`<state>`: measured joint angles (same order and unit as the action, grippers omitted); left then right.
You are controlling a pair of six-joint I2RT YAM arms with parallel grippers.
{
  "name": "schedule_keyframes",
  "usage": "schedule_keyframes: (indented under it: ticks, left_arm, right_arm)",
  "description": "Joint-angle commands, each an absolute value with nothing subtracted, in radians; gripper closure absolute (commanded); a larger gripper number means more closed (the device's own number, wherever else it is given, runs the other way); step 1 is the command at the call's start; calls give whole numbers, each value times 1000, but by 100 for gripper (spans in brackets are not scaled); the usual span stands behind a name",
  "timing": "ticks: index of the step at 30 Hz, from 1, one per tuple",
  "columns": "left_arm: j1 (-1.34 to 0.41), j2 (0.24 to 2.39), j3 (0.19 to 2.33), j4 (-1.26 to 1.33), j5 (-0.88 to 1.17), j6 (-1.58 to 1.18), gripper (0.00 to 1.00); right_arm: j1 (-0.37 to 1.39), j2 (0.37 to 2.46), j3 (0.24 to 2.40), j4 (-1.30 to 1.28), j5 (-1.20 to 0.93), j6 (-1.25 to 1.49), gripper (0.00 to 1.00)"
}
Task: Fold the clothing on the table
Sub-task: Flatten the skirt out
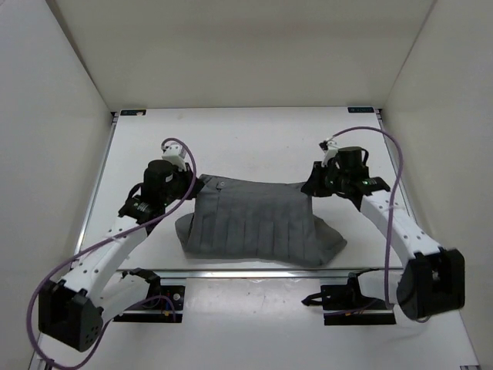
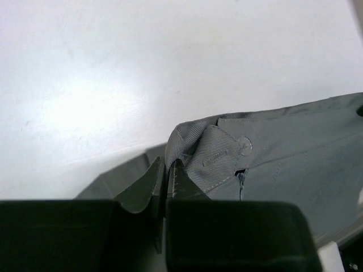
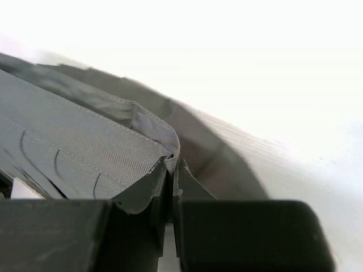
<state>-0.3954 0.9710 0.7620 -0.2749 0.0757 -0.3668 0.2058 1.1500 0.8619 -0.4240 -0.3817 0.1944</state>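
The clothing (image 1: 254, 223), a dark grey pleated garment, lies across the middle of the white table (image 1: 246, 139), its waistband edge raised at both far corners. My left gripper (image 1: 192, 185) is shut on the clothing's far left corner; the left wrist view shows the fabric (image 2: 272, 153) pinched between the fingertips beside a small button (image 2: 245, 145). My right gripper (image 1: 310, 185) is shut on the far right corner, and a fold of cloth (image 3: 85, 141) sits between its fingertips. The lower hem spreads out toward the near right.
White walls (image 1: 54, 154) close in the table on the left, right and back. Metal rails (image 1: 100, 181) run along the table's edges. Both arm bases (image 1: 154, 301) stand at the near edge, with purple cables (image 1: 397, 193) looping over the arms.
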Motion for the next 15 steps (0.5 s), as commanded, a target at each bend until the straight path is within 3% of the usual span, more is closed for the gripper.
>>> schedule_keyframes:
  ticks: [1,7,10,15]
  left_arm:
    - [-346,1040,687,-261,69,-391,100]
    - [-367,1143,638,-172,103,-436,100]
    - [-328,1261,757,-156,130,-407,100]
    - [-301,1517,1177,-211,98,-304,100]
  right_arm:
    - [204,1279,891,-341,-364,180,100]
    - [206,1406,896,-285,-385,219,100]
    - [149,1466,1008,-278,-378,212,100]
    - [81,1600,1382,-360,-357,156,100]
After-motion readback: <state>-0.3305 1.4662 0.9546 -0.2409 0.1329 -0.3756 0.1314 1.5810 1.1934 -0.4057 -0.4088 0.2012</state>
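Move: About 27 cm ahead of the left hand and 16 cm to its right lies the clear middle of the table, some 18 cm below. From the right hand it is about 27 cm ahead, 16 cm left and 15 cm down. Each hand already pinches a waistband corner of the skirt. The skirt's middle hangs some 7 cm back and 11 cm below both hands, 16 cm to the left hand's right and 16 cm to the right hand's left. Dipping together and then sweeping forward, both closed grippers carry the waistband out over the table. The left sinks about 10 cm, then goes some 8 cm forward with a slight rise; the right drops about 7 cm and swings 10 cm out while climbing most of the way back. The fingers tip down some 15 degrees and ease up again, keeping their pinch. ##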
